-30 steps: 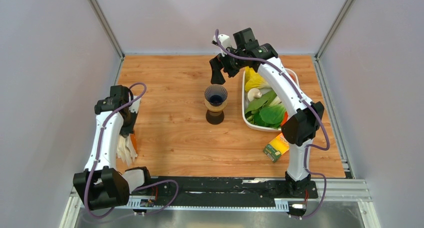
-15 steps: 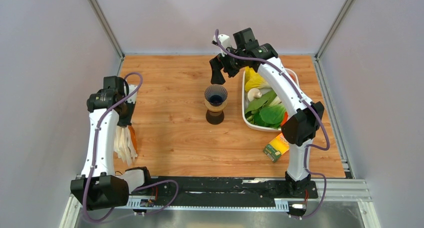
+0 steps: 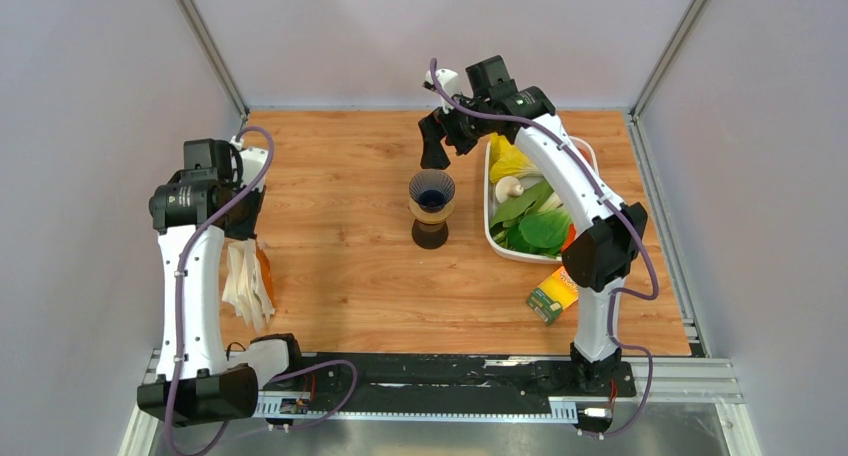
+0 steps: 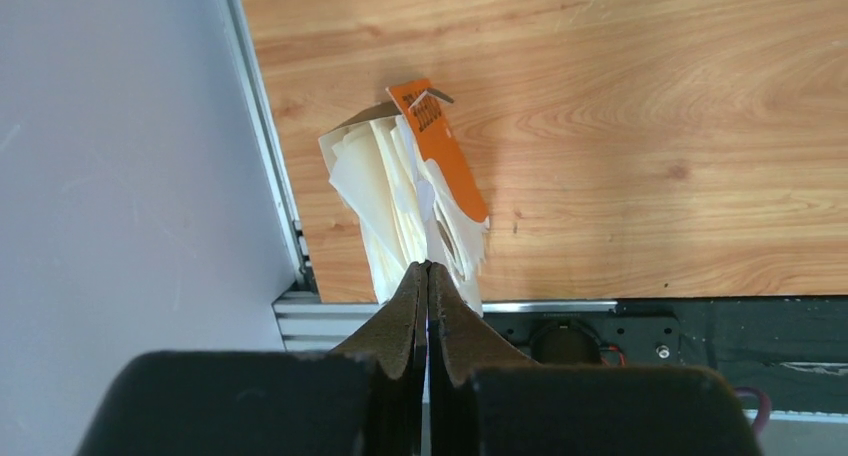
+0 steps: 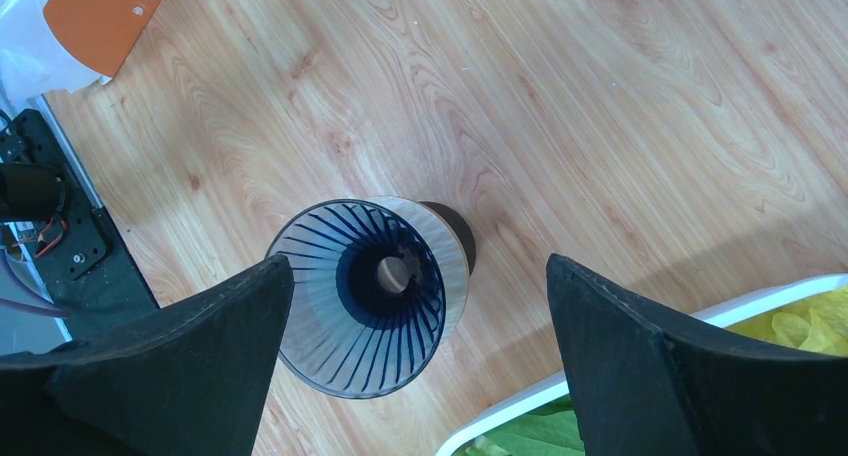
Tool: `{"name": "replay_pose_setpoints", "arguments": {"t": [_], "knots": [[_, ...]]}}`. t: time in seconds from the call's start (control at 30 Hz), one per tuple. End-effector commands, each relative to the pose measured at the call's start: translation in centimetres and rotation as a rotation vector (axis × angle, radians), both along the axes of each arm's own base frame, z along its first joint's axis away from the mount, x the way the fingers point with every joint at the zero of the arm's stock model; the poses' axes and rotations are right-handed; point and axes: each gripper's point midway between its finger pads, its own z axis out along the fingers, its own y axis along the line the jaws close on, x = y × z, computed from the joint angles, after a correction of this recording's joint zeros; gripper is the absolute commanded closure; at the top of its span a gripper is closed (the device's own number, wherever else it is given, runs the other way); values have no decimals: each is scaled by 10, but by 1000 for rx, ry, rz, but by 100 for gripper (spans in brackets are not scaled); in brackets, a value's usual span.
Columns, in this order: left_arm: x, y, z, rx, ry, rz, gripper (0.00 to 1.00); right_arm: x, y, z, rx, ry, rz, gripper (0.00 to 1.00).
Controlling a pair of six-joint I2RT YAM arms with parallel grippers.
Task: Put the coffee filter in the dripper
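Observation:
The coffee filter (image 4: 455, 261) is a thin white sheet whose edge runs in between the fingers of my left gripper (image 4: 428, 266), which is shut on it. It rises from a fanned stack of white filters (image 4: 380, 191) in an orange-labelled pack (image 4: 440, 146) at the table's left edge. From above, the left gripper (image 3: 243, 231) sits over that stack (image 3: 247, 286). The dripper (image 3: 431, 204) stands upright mid-table, clear funnel on a tan collar and dark base, with its ribbed mouth (image 5: 375, 296) empty. My right gripper (image 3: 436, 151) hovers open just behind and above it, fingers either side (image 5: 418, 261).
A white tub (image 3: 489, 201) of greens and yellow vegetables stands right of the dripper, its rim (image 5: 500, 416) close to the right gripper. A small orange and green box (image 3: 553, 294) lies in front of the tub. Grey walls close in on the left, right and back.
My left arm has risen and moved back a little, drawing white paper up from the stack. The right arm and the dripper have not moved.

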Motion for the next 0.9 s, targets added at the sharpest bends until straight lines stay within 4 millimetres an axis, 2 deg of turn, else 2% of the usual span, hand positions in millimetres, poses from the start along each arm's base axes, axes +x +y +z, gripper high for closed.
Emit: {"name": "replay_pose_setpoints", "arguments": {"t": [0.0, 0.17, 0.33, 0.47, 0.67, 0.87], "knots": [[-2, -18, 28, -55, -77, -110, 100, -1, 13, 21, 62, -36, 47, 0], [6, -42, 54, -139, -153, -228, 100, 1, 22, 42, 118, -112, 99, 0], [12, -64, 77, -199, -206, -350, 100, -8, 32, 60, 167, -192, 179, 0], [11, -88, 93, -264, -247, -474, 100, -27, 44, 71, 227, -263, 279, 0], [8, -121, 108, -356, -277, -621, 100, -69, 69, 87, 321, -355, 462, 0], [9, -145, 125, -419, -336, -744, 100, -102, 91, 88, 392, -376, 595, 0]]}}
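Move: The left hand already pinches the coffee filter. The dripper it is meant for stands on its carafe about 37 cm to the right, 15 cm ahead and 10 cm below, and the filter box is almost straight underneath, some 20 cm down and 2 cm left. From the open right hand, the held filter is roughly 41 cm left, 16 cm back and 7 cm lower. The dripper lies about 4 cm left, 3 cm back and 11 cm below it, and the vegetable tray 22 cm right, 4 cm ahead and 22 cm down. Still pinching the coffee filter, the left hand carries it up from the filter box and to the right towards the dripper, about 12 cm across and 10 cm up, turning clockwise some 35 degrees so its fingers swing out rightward. The wide-open right hand eases left and up, then draws back over the dripper towards the filter, turning counter-clockwise as its fingertips lift. ##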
